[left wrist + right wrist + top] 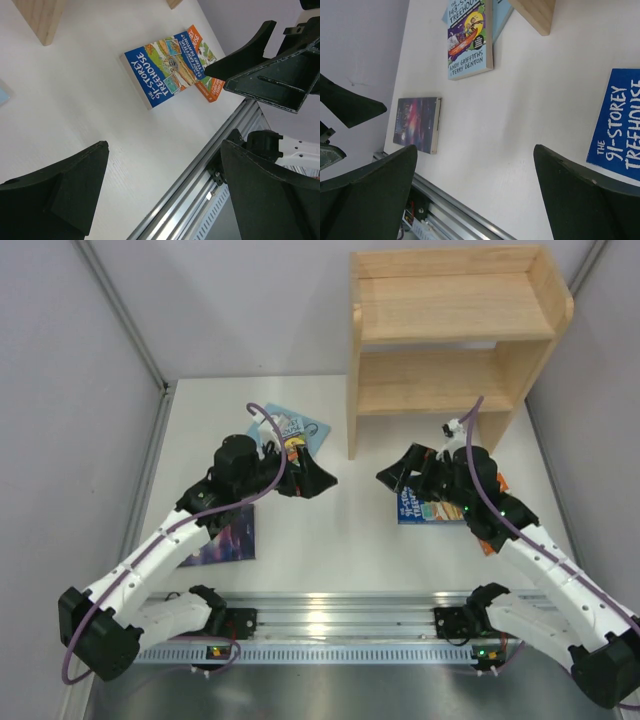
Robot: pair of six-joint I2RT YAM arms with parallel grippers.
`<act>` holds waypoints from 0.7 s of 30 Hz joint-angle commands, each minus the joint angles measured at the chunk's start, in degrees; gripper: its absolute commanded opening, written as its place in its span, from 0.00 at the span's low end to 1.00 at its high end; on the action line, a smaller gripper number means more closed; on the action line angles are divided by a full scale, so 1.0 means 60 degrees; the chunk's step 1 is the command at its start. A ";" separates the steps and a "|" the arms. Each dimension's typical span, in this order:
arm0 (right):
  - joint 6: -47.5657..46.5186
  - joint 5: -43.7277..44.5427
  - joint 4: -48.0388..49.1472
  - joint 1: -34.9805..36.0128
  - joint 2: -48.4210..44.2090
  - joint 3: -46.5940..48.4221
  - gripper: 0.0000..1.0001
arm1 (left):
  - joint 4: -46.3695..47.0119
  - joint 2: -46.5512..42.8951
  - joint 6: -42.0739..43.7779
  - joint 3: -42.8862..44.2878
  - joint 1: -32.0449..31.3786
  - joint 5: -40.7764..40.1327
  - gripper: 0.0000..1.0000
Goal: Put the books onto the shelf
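The wooden shelf point(450, 340) stands at the back right with both levels bare. A dark blue Treehouse book point(160, 72) lies flat on an orange book point(207, 75), partly under my right arm. A light blue book with a purple picture point(470, 37) rests on a pale blue one point(502, 12) at the back left. The dark purple galaxy book point(417, 124) lies near the front left. My left gripper point(318, 472) and right gripper point(392, 470) hover over the table's middle, facing each other. Both are open with nothing between the fingers.
The shelf's wooden side panel point(535, 12) reaches down to the table between the two book stacks. An aluminium rail point(340, 625) runs along the near edge. Grey walls close in left, right and behind.
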 commanded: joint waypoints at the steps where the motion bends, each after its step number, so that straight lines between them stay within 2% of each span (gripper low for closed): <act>1: 0.0239 0.0111 0.0144 -0.0163 -0.0235 -0.0013 1.00 | 0.0267 -0.0256 -0.0086 -0.0113 -0.0027 0.0076 0.99; 12: 0.0576 0.0784 -0.0045 -0.0383 -0.0133 -0.0188 1.00 | -0.0230 -0.0403 -0.0028 -0.0215 -0.0027 -0.0582 0.99; 13: 0.1012 0.0960 -0.0162 -0.0470 -0.0016 -0.0247 1.00 | -0.0289 -0.0403 -0.0042 -0.0230 -0.0027 -0.0627 0.99; 16: 0.2065 0.0861 -0.0427 -0.1230 0.0131 -0.0963 1.00 | -0.0757 -0.0563 -0.0071 -0.0274 -0.0027 -0.1138 0.99; 21: 0.3008 0.0317 0.0114 -0.2710 0.0044 -0.2748 0.99 | -0.1490 -0.0841 -0.0159 -0.0464 -0.0027 -0.2617 0.99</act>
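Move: The 91-Storey book lies about 11 cm right of the right hand, 5 cm ahead and some 21 cm below, with the orange book roughly 15 cm farther right and 2 cm nearer the base. The shelf's left foot stands about 25 cm ahead of that hand and 9 cm to its left. For the left hand, the 13-Storey book is some 28 cm ahead, 8 cm left and 24 cm below; the dark book lies about 25 cm left, level with it. After barely stirring at first, the right hand swoops down about 10 cm and right some 7 cm towards the 91-Storey book, turning clockwise and tipping its wide-open fingers down by roughly 20 degrees each, still clear above the cover. The left hand starts late and eases about 3 cm left and as much down, turning a little counter-clockwise towards the 13-Storey book, its fingers wide open and empty too. ##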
